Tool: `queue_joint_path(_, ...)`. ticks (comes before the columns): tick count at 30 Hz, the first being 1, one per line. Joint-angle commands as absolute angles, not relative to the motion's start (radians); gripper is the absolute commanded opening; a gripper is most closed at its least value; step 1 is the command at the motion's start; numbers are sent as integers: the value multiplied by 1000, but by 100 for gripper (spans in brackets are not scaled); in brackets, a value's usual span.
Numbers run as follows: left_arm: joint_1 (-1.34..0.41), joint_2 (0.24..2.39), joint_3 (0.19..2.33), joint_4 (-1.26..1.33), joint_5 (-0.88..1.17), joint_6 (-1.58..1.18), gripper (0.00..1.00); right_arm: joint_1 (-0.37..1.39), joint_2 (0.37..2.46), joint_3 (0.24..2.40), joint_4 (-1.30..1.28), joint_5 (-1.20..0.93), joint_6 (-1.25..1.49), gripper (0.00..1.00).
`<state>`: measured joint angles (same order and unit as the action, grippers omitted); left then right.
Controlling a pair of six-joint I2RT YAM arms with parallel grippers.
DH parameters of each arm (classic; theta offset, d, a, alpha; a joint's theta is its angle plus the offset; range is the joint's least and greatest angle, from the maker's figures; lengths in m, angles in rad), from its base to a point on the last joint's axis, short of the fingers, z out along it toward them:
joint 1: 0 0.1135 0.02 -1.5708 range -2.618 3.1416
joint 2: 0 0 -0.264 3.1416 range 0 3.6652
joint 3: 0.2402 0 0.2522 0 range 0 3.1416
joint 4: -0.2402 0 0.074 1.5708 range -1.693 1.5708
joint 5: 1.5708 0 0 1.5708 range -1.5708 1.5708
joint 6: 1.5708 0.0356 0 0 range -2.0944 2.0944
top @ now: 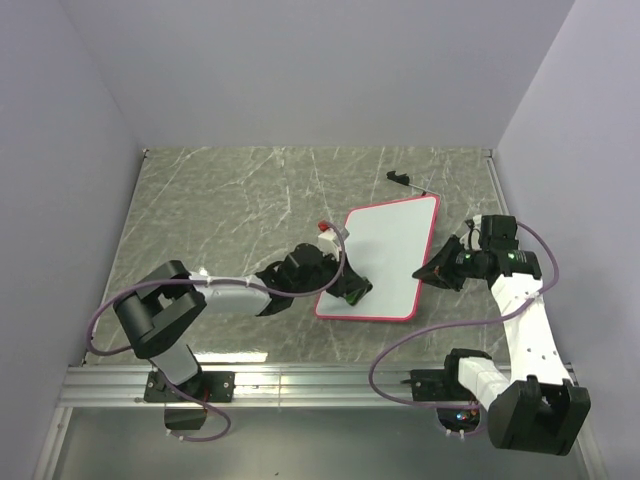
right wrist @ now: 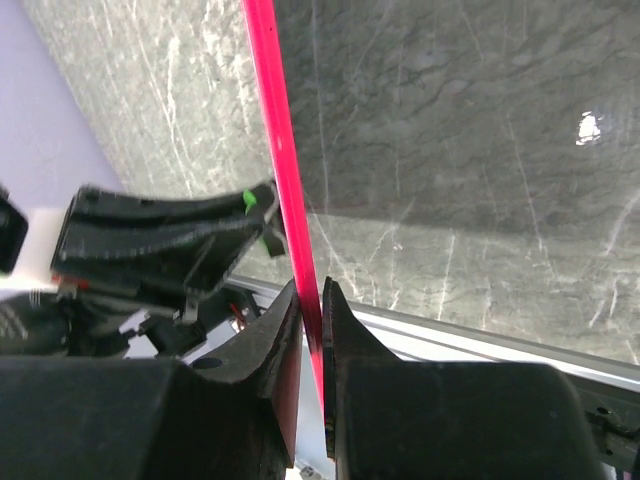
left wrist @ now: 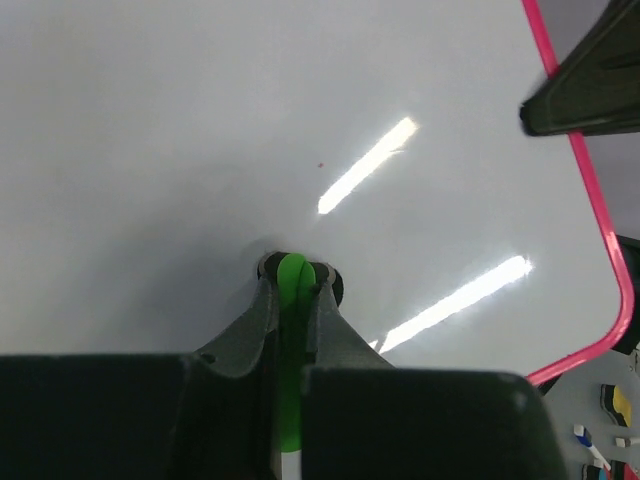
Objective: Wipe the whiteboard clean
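The whiteboard (top: 385, 250), white with a red-pink rim, lies tilted on the marble table. My left gripper (top: 352, 290) rests over its near left corner, shut on a small green block (left wrist: 295, 280) whose tip touches the white surface (left wrist: 200, 120). Only a tiny dark speck (left wrist: 320, 165) shows on the surface in the left wrist view. My right gripper (top: 432, 272) is shut on the board's right edge. In the right wrist view the rim (right wrist: 280, 170) runs edge-on between its closed jaws (right wrist: 312, 295). The left gripper (right wrist: 170, 240) shows beyond the rim.
A black thing with a thin rod lies on the table (top: 220, 210) just beyond the board's far corner. A small red and white thing (top: 325, 228) sits by the left wrist. Walls close in on three sides, and a metal rail (top: 300, 380) runs along the near edge.
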<state>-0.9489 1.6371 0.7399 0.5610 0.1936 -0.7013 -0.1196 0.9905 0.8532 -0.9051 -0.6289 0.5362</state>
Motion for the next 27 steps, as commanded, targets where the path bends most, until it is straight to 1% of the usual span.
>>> queue_joint_path(1, -1038, 1646, 729, 479, 261, -744, 0, -104, 1008, 910, -805, -658, 607, 0)
queue_joint_path(5, -1031, 1728, 820, 436, 226, -703, 0, -101, 999, 900, -814, -670, 604, 0)
queue_joint_path(10, -988, 1807, 974, 355, 255, -647, 0, -94, 957, 858, -833, -683, 595, 0)
queue_joint_path(13, -983, 1853, 1116, 318, 276, -617, 0, -92, 930, 833, -833, -689, 601, 0)
queue_joint_path(17, -970, 1936, 1219, 244, 298, -646, 0, -92, 914, 848, -836, -680, 598, 0)
queue_joint_path(20, -902, 1889, 1192, 220, 287, -670, 0, -92, 931, 938, -844, -658, 580, 0)
queue_joint_path(23, -820, 1783, 1183, 140, 259, -647, 0, -92, 974, 1018, -844, -643, 571, 0)
queue_joint_path(27, -704, 1652, 1198, 19, 210, -614, 0, -92, 1055, 1211, -856, -611, 539, 0)
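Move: The left hand already holds the green eraser, its middle 2 cm to the hand's right, against the whiteboard. The whiteboard's middle lies about 7 cm ahead, 5 cm right and 2 cm higher. The right hand grips the whiteboard's right edge; from it the whiteboard's middle is roughly 3 cm ahead, 9 cm left and 4 cm lower. Left hand wipes 8 cm left and forward-up, then right again; right hand raises the whiteboard edge 5 cm. ##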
